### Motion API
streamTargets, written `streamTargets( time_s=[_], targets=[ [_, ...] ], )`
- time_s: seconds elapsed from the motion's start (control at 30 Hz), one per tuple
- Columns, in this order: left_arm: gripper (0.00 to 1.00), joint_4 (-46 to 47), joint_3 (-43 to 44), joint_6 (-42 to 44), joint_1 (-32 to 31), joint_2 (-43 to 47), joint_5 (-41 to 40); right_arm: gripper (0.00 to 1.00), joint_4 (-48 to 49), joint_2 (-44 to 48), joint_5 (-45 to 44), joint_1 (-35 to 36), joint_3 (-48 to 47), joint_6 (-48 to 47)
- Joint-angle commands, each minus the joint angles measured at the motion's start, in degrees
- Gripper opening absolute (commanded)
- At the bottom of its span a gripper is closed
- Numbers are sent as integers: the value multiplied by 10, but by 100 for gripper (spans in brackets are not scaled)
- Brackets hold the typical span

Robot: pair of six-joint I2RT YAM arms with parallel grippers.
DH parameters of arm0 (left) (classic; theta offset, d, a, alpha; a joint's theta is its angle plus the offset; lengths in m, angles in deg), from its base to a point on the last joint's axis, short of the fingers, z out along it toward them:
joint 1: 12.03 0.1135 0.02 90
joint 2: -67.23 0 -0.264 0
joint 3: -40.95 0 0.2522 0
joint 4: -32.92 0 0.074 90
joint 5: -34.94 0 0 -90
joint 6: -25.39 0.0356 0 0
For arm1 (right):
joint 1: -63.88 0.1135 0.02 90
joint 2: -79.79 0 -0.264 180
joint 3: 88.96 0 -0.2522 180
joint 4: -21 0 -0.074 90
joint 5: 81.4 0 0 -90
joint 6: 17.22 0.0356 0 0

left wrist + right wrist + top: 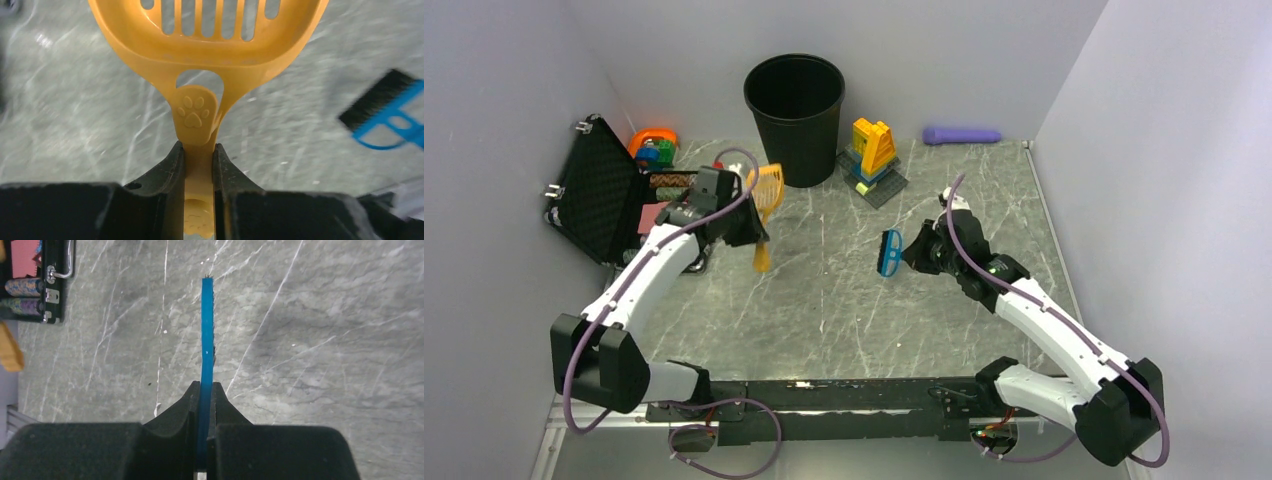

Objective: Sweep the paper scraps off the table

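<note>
No paper scraps show in any view. The grey marble table (824,310) lies bare between the arms. My left gripper (749,230) is shut on the handle of an orange slotted scoop (769,190), which it holds above the table's left half. In the left wrist view the handle sits pinched between the fingers of the left gripper (199,148), and the scoop (205,45) reaches forward. My right gripper (916,250) is shut on a small blue hand brush (890,252). Seen edge-on, the brush (207,330) sticks out from the right gripper (206,386).
A black bin (795,115) stands at the back centre. Stacked toy bricks (874,155) sit to its right, and a purple cylinder (961,134) lies by the back wall. An open black foam-lined case (599,195) stands at the left with toys (653,148) behind it.
</note>
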Motion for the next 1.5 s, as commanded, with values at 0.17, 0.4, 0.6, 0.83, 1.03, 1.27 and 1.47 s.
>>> streamTargets(
  time_s=[0.17, 0.4, 0.6, 0.83, 1.03, 1.27, 1.47],
  targets=[
    [0, 13, -73, 15, -37, -23, -180, 0, 175, -3, 57, -19, 75, 69],
    [0, 16, -58, 23, -46, -92, -196, 0, 204, -69, 154, -84, 78, 103],
    [2, 28, -51, 33, -51, -118, -169, 22, 333, -157, 331, -135, 71, 133],
    [1, 13, -17, 34, -79, -161, -185, 100, 248, -204, 311, -159, 41, 111],
    [1, 9, -9, 35, -94, -184, -194, 100, 107, -93, 139, -159, 37, 43],
    [26, -19, 26, 29, -117, -222, -208, 100, 54, 13, 66, -160, 38, 4],
    [98, -5, 35, 29, -152, -174, -191, 100, 78, 37, 119, -159, 40, -19]
  ],
)
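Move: My left hand holds the orange scoop; its clear table spot lies 4 cm ahead, 3 cm right and some 17 cm down. The black bin's middle is 25 cm ahead, 8 cm right and 4 cm lower; the open case is 23 cm left, 9 cm ahead, 15 cm down. My right hand holds the blue brush, bound for bare table 6 cm ahead, 8 cm left and 15 cm down; the toy bricks stand 24 cm ahead, 8 cm left, 10 cm down. I set both tools down. My left hand sinks about 14 cm, swinging left then back right, its fingers tilting steeper, and opens off the scoop's handle at the end. My right hand goes down and forward with a roll, opens off the brush, dips on, then backs off to the right and up about 7 cm each, fingers wide. ##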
